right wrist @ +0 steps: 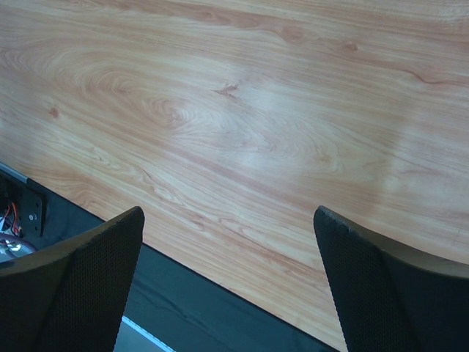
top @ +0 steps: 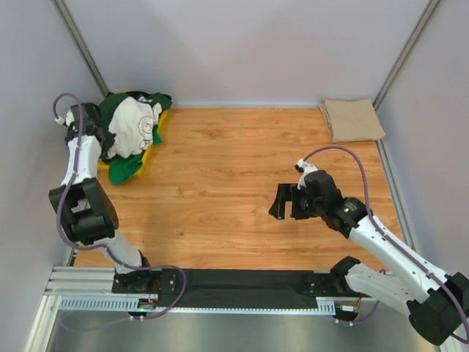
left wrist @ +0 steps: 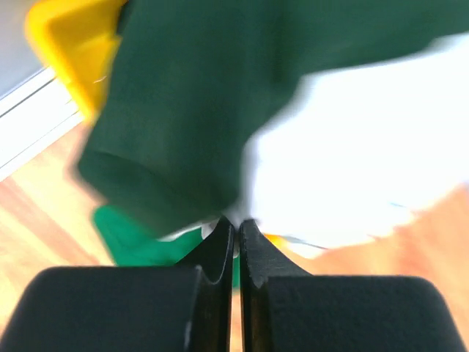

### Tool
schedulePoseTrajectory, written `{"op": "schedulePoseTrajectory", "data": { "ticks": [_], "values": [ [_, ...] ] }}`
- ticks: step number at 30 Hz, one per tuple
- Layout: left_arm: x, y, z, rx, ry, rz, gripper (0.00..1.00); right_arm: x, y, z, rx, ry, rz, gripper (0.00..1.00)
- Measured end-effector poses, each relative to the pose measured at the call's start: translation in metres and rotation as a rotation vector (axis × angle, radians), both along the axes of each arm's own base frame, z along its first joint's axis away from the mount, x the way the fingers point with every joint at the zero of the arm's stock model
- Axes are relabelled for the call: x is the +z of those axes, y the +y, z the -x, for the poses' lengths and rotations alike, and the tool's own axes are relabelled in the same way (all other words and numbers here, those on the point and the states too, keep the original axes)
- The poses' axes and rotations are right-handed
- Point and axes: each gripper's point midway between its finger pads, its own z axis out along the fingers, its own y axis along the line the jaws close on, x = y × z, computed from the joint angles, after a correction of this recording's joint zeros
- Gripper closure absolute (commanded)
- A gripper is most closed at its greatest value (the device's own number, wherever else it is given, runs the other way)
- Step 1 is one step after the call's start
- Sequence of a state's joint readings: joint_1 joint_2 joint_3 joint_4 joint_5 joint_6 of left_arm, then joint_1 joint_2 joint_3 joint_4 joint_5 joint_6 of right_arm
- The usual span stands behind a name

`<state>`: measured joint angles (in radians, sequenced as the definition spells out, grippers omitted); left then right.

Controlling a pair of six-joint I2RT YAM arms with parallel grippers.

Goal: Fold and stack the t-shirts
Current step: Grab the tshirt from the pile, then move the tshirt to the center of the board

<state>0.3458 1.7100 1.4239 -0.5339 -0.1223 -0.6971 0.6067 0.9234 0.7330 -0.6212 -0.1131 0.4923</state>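
A cream t-shirt with dark green sleeves (top: 136,126) lies crumpled on a heap in the far left corner. A bright green t-shirt (top: 126,168) shows under it. My left gripper (top: 110,139) is at the heap's left side. In the left wrist view its jaws (left wrist: 236,224) are shut, pinching the cloth where the dark green sleeve (left wrist: 176,110) meets the cream body (left wrist: 352,161); that view is blurred. A folded tan t-shirt (top: 353,119) rests in the far right corner. My right gripper (top: 287,202) hovers open over bare wood (right wrist: 242,110), nothing between its fingers (right wrist: 229,213).
A yellow tray (top: 103,166) sits under the heap, and its corner (left wrist: 69,44) shows in the left wrist view. A dark strip (top: 256,282) runs along the near table edge between the arm bases. Grey walls enclose the table on three sides.
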Motion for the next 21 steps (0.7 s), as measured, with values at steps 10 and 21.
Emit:
{"op": "schedulePoseTrajectory", "data": {
  "ticks": [10, 21],
  "values": [
    [0.362, -0.163, 0.012, -0.438, -0.83, -0.07, 1.0, 0.039, -0.004, -0.012, -0.05, -0.104, -0.031, 0.0],
    [0.315, -0.225, 0.095, -0.68, -0.819, 0.129, 1.0, 0.074, -0.032, -0.014, -0.203, -0.201, -0.04, 0.0]
  ]
}}
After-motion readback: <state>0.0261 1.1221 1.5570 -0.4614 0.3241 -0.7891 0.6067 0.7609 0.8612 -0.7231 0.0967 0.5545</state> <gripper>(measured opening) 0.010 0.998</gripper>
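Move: The left fingers are already shut on the white and dark-green t-shirt, whose bulk lies some 7 cm to the right, 5 cm ahead and slightly below. The open table middle is about 40 cm right, 12 cm back and 15 cm down. The bright-green shirt sits roughly 9 cm back, 5 cm right and 8 cm lower. From the right hand, that table middle is about 8 cm ahead, 15 cm left and 13 cm below. Keep the left gripper shut on the t-shirt and whip it up fast, some 43 cm, swinging right over 20 cm and, after a slight forward start, back about 10 cm; then sink about 11 cm while still drifting right. Tip the fingers up strongly and turn clockwise. Raise the open, empty right gripper about 7 cm, easing right. ##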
